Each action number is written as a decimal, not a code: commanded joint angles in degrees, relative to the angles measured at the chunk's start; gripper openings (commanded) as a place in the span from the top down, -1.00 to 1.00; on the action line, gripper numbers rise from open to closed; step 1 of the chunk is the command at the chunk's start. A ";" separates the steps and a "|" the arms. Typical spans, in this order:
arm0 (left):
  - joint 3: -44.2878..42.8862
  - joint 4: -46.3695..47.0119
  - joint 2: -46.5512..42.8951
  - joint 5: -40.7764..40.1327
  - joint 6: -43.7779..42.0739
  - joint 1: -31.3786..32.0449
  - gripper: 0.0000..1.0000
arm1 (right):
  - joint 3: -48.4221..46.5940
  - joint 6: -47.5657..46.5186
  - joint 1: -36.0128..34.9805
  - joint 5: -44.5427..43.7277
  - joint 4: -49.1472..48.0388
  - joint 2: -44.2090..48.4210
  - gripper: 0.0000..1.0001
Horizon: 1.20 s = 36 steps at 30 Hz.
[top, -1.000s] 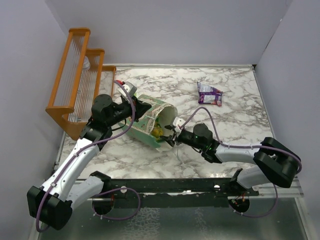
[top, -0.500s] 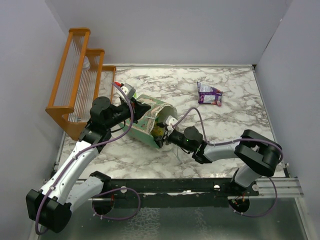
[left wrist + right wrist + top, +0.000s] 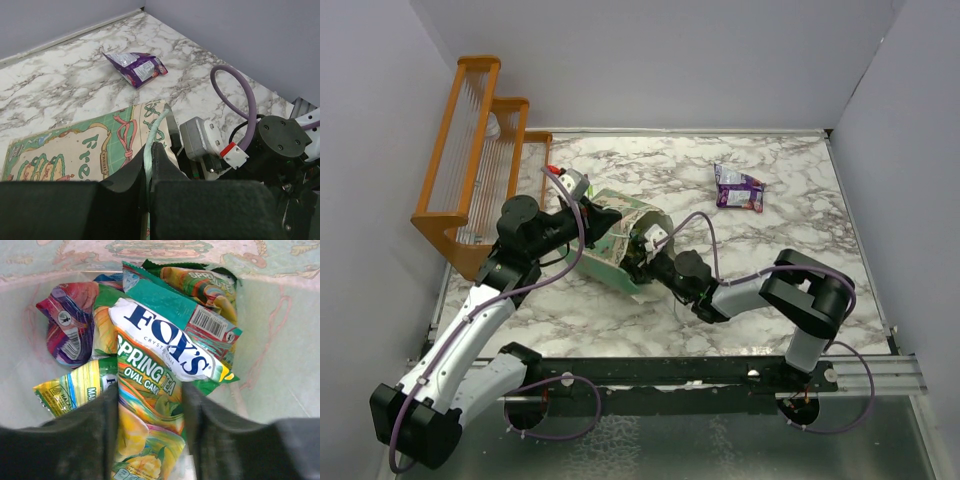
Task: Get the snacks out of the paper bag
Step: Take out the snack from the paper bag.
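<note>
The mint-green paper bag (image 3: pixel 608 255) lies on its side, mouth facing right. My left gripper (image 3: pixel 603 216) is shut on the bag's cord handle, holding the mouth up. My right gripper (image 3: pixel 640 256) reaches inside the mouth. In the right wrist view its fingers (image 3: pixel 95 440) press both sides of a green Spring Tea snack packet (image 3: pixel 150 405). Behind that one lie more snacks, among them a teal packet (image 3: pixel 165 342) and a purple one (image 3: pixel 67 330), against the cream bag wall (image 3: pixel 280 365). One purple packet (image 3: pixel 739 187) (image 3: pixel 137 67) lies outside on the marble.
An orange wooden rack (image 3: pixel 470 160) stands at the back left, close behind the left arm. Grey walls enclose the table on three sides. The right arm's cable (image 3: pixel 235 95) loops just right of the bag mouth.
My right gripper has moved left from the bag's mouth to deep inside it, and its jaws now sit around the green packet. The left gripper keeps its hold on the cord handle.
</note>
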State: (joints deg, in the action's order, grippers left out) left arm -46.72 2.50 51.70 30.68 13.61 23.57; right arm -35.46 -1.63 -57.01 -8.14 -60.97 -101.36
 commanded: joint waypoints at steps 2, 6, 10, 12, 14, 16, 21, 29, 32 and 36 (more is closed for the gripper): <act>0.96 1.11 -1.84 0.44 -0.32 -0.28 1.00 | 0.45 1.25 -0.29 -2.59 -1.43 1.45 0.32; 1.55 1.09 -1.96 -0.24 -0.87 -0.28 1.00 | 1.19 1.92 -0.29 -0.25 -0.84 3.59 0.74; 2.06 0.99 -2.08 -0.76 -1.46 -0.33 1.00 | 2.18 2.79 -0.29 0.67 -0.23 6.43 0.98; 2.35 1.01 -2.32 -0.95 -1.60 -0.28 1.00 | 2.91 3.26 -0.29 0.96 -0.27 8.02 0.98; 2.69 1.14 -2.69 -1.12 -1.67 -0.28 1.00 | 3.73 3.55 -0.29 1.87 -0.24 9.99 0.98; 3.08 1.30 -2.97 -1.34 -1.82 -0.28 1.00 | 4.51 3.56 -0.29 3.29 0.14 12.28 0.98; 3.55 1.42 -3.58 -2.49 -2.22 -0.28 1.00 | 7.42 3.96 -0.29 6.26 4.16 20.67 0.97; 3.43 1.16 -5.18 -4.04 -3.46 -0.28 1.00 | 12.34 7.11 -0.29 3.98 22.34 39.34 0.97; 4.11 1.28 -5.83 -6.50 -3.56 -0.25 1.00 | 14.17 5.18 -0.25 4.00 29.58 47.45 0.97; 4.96 1.07 -6.13 -8.56 -3.76 -0.37 1.00 | 13.93 2.67 -0.29 1.80 40.43 58.74 0.98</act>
State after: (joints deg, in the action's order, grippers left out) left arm -42.92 2.15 46.65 25.58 10.83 23.57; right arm -21.04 3.33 -57.01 -4.23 -32.67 -52.34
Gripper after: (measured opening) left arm 0.012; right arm 0.060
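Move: The Fox's snack already lies between the right gripper's open fingers inside the paper bag, its middle only about 2 cm farther ahead and 2 cm to the left, 1 cm below. The teal snack sits some 6 cm ahead and 3 cm left, at the same height; the purple packet lies outside on the table, about 19 cm ahead, 26 cm right and 5 cm below. From the left gripper the Fox's snack is roughly 17 cm below, about 2 cm back and level sideways. Shut the right fingers on the Fox's snack almost without shifting the hand, then draw the pinched snack out through the bag's mouth, rising about 10 cm while going some 9 cm right and 8 cm back, gaining speed. Keep the left gripper closed on the bag's handle, almost in place. ##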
